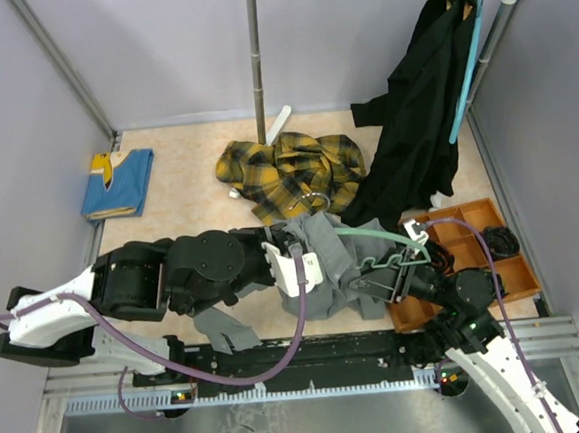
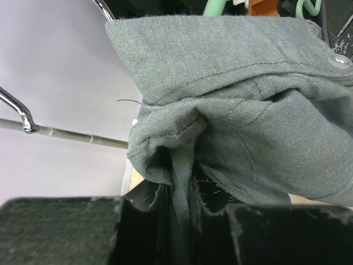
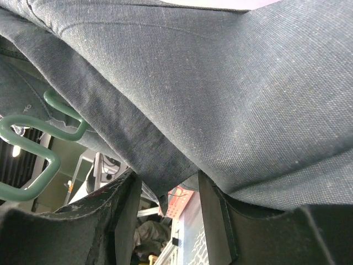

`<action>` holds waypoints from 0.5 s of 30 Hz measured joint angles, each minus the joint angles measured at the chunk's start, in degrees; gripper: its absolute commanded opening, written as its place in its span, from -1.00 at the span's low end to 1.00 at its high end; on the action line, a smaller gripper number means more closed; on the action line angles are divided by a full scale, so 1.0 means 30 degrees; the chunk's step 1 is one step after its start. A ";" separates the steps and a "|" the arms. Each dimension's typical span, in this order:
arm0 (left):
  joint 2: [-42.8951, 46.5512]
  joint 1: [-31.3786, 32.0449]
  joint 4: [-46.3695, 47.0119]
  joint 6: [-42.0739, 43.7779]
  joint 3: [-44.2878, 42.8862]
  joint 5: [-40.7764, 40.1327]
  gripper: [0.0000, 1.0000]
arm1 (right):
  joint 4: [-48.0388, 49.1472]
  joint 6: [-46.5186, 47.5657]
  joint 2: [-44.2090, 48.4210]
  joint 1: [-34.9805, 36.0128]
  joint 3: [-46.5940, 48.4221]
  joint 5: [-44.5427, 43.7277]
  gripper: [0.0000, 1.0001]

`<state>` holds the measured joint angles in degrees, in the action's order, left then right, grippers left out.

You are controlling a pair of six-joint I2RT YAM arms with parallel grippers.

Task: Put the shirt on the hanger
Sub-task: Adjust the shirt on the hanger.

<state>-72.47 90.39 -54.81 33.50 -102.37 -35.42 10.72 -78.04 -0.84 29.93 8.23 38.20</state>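
Note:
The grey shirt point(image 1: 328, 264) hangs bunched between my two arms near the front of the table. My left gripper point(image 1: 298, 261) is shut on a fold of it, and in the left wrist view the cloth point(image 2: 237, 83) runs down between the fingers of that gripper point(image 2: 179, 187). The pale teal hanger point(image 1: 371, 235) lies partly under the shirt, its wavy bar beside my right gripper point(image 1: 390, 279). In the right wrist view the shirt point(image 3: 220, 83) drapes over the tips of the right gripper point(image 3: 165, 182), whose jaws stand apart with only a cloth edge dangling in the gap. The hanger point(image 3: 27, 160) sits left of them, outside the jaws.
A yellow plaid shirt point(image 1: 286, 172) is heaped behind the grey one at the foot of the rack pole point(image 1: 255, 59). A black garment point(image 1: 422, 116) hangs from the rail at the back right. An orange tray point(image 1: 473, 252) stands at right, a folded blue cloth point(image 1: 117, 185) at left.

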 measured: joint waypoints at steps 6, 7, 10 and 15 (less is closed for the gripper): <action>0.0401 -0.0007 -0.0058 -0.0073 0.0364 -0.0131 -1.00 | -0.0357 0.0153 0.0000 0.0000 0.0007 -0.0291 -0.75; 0.0481 -0.0007 -0.0080 -0.0073 0.0393 -0.0124 -1.00 | -0.0393 0.0211 0.0000 0.0000 0.0007 -0.0350 -0.83; 0.0699 -0.0007 -0.0175 -0.0080 0.0466 -0.0117 -1.00 | -0.0750 0.0459 0.0000 0.0000 0.0044 -0.0707 -0.95; 0.1224 -0.0007 -0.0525 -0.0233 0.0605 0.0335 -1.00 | -0.2477 0.1319 0.0007 0.0000 0.0707 -0.1880 -1.00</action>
<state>-68.79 90.37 -56.38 32.80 -100.55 -34.41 3.29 -74.08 -0.82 29.93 10.35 32.56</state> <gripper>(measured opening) 0.194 0.012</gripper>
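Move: The right hand's fingertips, pointing left, already straddle the edge of a shirt fold, its middle about 2 cm to the left and 1 cm ahead at their height. The hanger's wavy bar is roughly 3 cm ahead, 3 cm right and 7 cm above; its metal hook some 12 cm ahead, 8 cm left and 12 cm higher. From the left hand, the fold lies about 13 cm right, 3 cm back and 14 cm below. Forward about 2 cm and slightly down, the right hand eases onto the shirt fold, its wrist turning about 5 degrees clockwise, while its fingers shut from roughly half open and pinch the cloth edge. The left hand keeps its grip on the bunched shirt and draws it about 2 cm to the left. ##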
